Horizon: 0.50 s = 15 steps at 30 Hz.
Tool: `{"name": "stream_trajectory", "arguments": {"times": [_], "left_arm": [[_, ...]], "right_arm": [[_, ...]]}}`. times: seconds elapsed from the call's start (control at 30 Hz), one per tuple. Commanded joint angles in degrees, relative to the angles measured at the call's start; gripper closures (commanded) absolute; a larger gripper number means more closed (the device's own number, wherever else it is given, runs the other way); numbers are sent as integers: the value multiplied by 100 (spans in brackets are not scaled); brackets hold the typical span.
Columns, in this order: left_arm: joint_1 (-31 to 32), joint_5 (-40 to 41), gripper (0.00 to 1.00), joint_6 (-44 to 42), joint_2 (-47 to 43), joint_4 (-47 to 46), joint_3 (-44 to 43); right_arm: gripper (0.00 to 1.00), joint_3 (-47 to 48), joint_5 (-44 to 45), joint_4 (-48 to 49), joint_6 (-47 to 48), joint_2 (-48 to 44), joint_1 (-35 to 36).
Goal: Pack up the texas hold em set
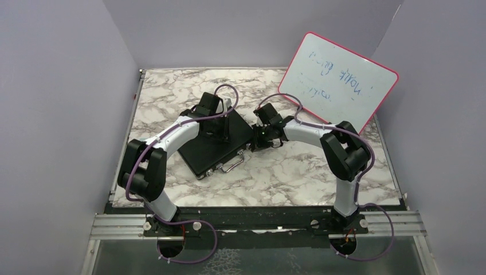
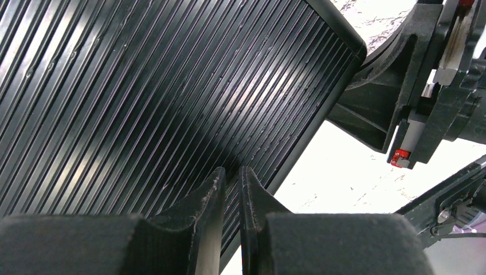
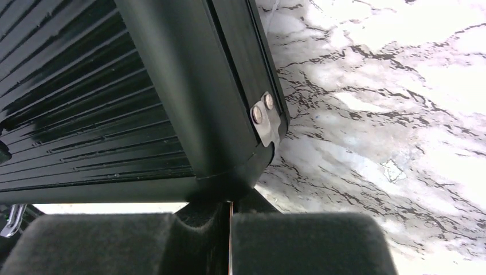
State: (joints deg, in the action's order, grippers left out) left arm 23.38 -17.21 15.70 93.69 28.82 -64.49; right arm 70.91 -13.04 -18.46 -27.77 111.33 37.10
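The black briefcase (image 1: 207, 152) of the texas hold em set lies closed and askew on the marble table, its silver handle (image 1: 232, 166) facing the near side. Its ribbed lid (image 2: 160, 91) fills the left wrist view. My left gripper (image 1: 220, 135) hovers just over the lid near its right edge; its fingers (image 2: 231, 171) stand a narrow gap apart with nothing between them. My right gripper (image 1: 250, 146) is shut, its tips (image 3: 230, 203) right against the case's rounded corner (image 3: 240, 166) below a silver corner bracket (image 3: 263, 117). Chips, cards, dice and buttons are out of view.
A pink-framed whiteboard (image 1: 338, 80) leans at the back right. The right arm's wrist (image 2: 424, 86) sits close beside the case's right edge. Bare marble (image 3: 390, 114) stretches to the right of the case. Grey walls enclose the table on three sides.
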Motion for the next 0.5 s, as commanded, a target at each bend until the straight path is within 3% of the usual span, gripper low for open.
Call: {"name": "stream_trajectory", "arguments": {"times": [0.0,0.1,0.23,0.37,0.47], "left_arm": [[39,273,81,30,115,467,138],[31,504,78,196,-140,464,117],[3,1032,66,559,-725,458,182],[-117,1451,52,974,-1471,487,429],[-275,1632,49,1193,-2031,600,698]], "right_arm": [[98,-267,327,395,102,-373,43],[97,-494,233,435,104,-774,58],[91,-770,13,475,141,-1214,234],[76,-787,-68,511,251,-1472,750],[68,-634,-248,627,188,-1484,1182]]}}
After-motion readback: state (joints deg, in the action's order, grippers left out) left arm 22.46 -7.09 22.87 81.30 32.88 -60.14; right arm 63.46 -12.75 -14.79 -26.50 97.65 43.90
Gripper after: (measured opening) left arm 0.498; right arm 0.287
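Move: The right hand's nearly shut fingers are low at the case's front face beside its right latch, which is some 2 cm left of them. The left latch is about 18 cm left of that hand, 9 cm back and 2 cm higher, with the handle between, roughly 9 cm left and 5 cm back. From the left hand, its fingertips on the lid, the left latch lies about 11 cm back, 6 cm left and 4 cm lower. After a brief pause the right hand comes away from the right latch and rises about 6 cm while drawing back some 5 cm and then swinging a little left, along the case's front edge towards the handle and left latch, its fingers parting to roughly a quarter open. The left hand lifts its fingertips off the lid and shifts some 4 cm left and nearly as far up, turning about 10 degrees counter-clockwise while its fingers spread to half open. ##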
